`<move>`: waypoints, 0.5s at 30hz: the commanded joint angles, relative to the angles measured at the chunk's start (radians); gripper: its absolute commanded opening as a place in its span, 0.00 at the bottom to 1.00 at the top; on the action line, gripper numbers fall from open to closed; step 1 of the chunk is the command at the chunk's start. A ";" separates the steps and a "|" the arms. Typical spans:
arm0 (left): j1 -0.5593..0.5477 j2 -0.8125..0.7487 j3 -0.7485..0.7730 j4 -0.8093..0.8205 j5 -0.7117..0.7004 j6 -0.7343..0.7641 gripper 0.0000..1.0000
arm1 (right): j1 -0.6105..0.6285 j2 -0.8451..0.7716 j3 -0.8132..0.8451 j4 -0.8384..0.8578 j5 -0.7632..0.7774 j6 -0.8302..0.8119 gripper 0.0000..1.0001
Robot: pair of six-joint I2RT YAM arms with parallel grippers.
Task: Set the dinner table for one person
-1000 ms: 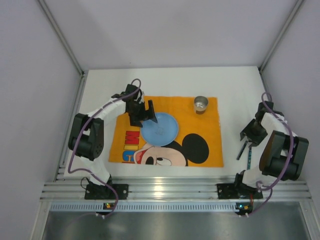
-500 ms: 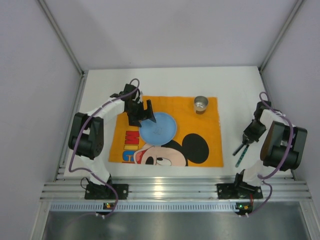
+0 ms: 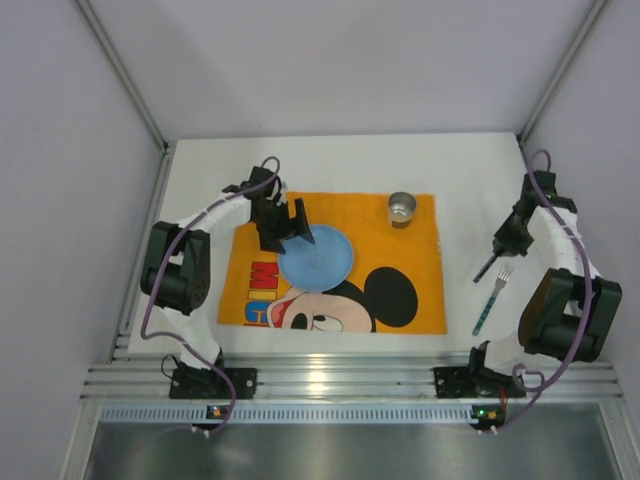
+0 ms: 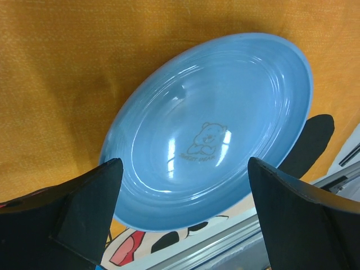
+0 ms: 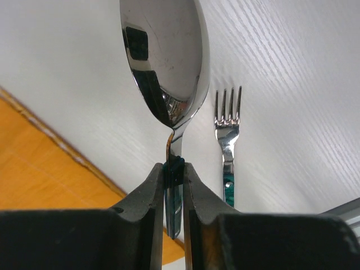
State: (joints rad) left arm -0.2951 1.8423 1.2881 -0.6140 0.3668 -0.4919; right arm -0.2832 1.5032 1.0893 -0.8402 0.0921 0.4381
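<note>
A blue plate [image 3: 318, 258] lies on the orange mouse placemat [image 3: 420, 290], which lies on the white dinner table [image 3: 200, 190]. My left gripper [image 3: 290, 228] is open at the plate's far left rim. In the left wrist view its fingers [image 4: 84, 208] stand wide apart on either side of the plate [image 4: 214, 129]. My right gripper [image 5: 174, 169] is shut on the green handle of a spoon [image 5: 166, 56] and holds it above the table. A green-handled fork [image 5: 228, 140] lies on the table beside it and also shows in the top view [image 3: 492, 298].
A small metal cup [image 3: 402, 209] stands on the placemat's far right corner. The placemat's edge [image 5: 45, 169] shows at the left of the right wrist view. Grey walls enclose the table. An aluminium rail [image 3: 330, 380] runs along the near edge.
My right gripper has risen and moved toward the far side with the spoon, leaving the fork alone on the table. The left arm has stayed almost still by the plate.
</note>
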 commanded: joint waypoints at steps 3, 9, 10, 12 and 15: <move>-0.002 0.000 0.043 0.005 0.067 -0.034 0.98 | 0.097 -0.141 0.138 -0.089 0.006 0.013 0.00; -0.047 -0.034 0.091 0.014 0.086 -0.057 0.98 | 0.170 -0.236 0.210 -0.105 -0.087 0.024 0.00; -0.064 -0.040 0.099 0.017 0.083 -0.060 0.98 | 0.171 -0.251 0.202 -0.076 -0.144 0.025 0.00; -0.081 -0.067 0.115 0.031 0.096 -0.072 0.98 | 0.179 -0.291 0.184 -0.025 -0.302 0.045 0.00; -0.124 -0.113 0.117 0.120 0.195 -0.097 0.98 | 0.203 -0.337 0.121 0.120 -0.541 0.140 0.00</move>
State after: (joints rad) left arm -0.3836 1.8210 1.3632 -0.5880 0.4496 -0.5560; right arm -0.1108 1.2251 1.2366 -0.8650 -0.1707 0.4862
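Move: Roughly 25 cm to the right hand's left and level with it lies the mat's right side, beyond the plate, some 7 cm below the held spoon. The cup stands about 24 cm left and 10 cm ahead, the fork 10 cm straight back. From the left hand, the plate lies 5 cm right, 3 cm back and 5 cm down, the mat's right side some 26 cm right and 3 cm back. Lifting the already gripped spoon about 13 cm higher, the right hand first eases slightly forward, then swings some 10 cm left towards the mat, its fingers tilting up and forward roughly 25 degrees and turning counter-clockwise. The wide-open left hand, after a short near-standstill, heads right above the plate about 5 cm, rising 4 cm. ##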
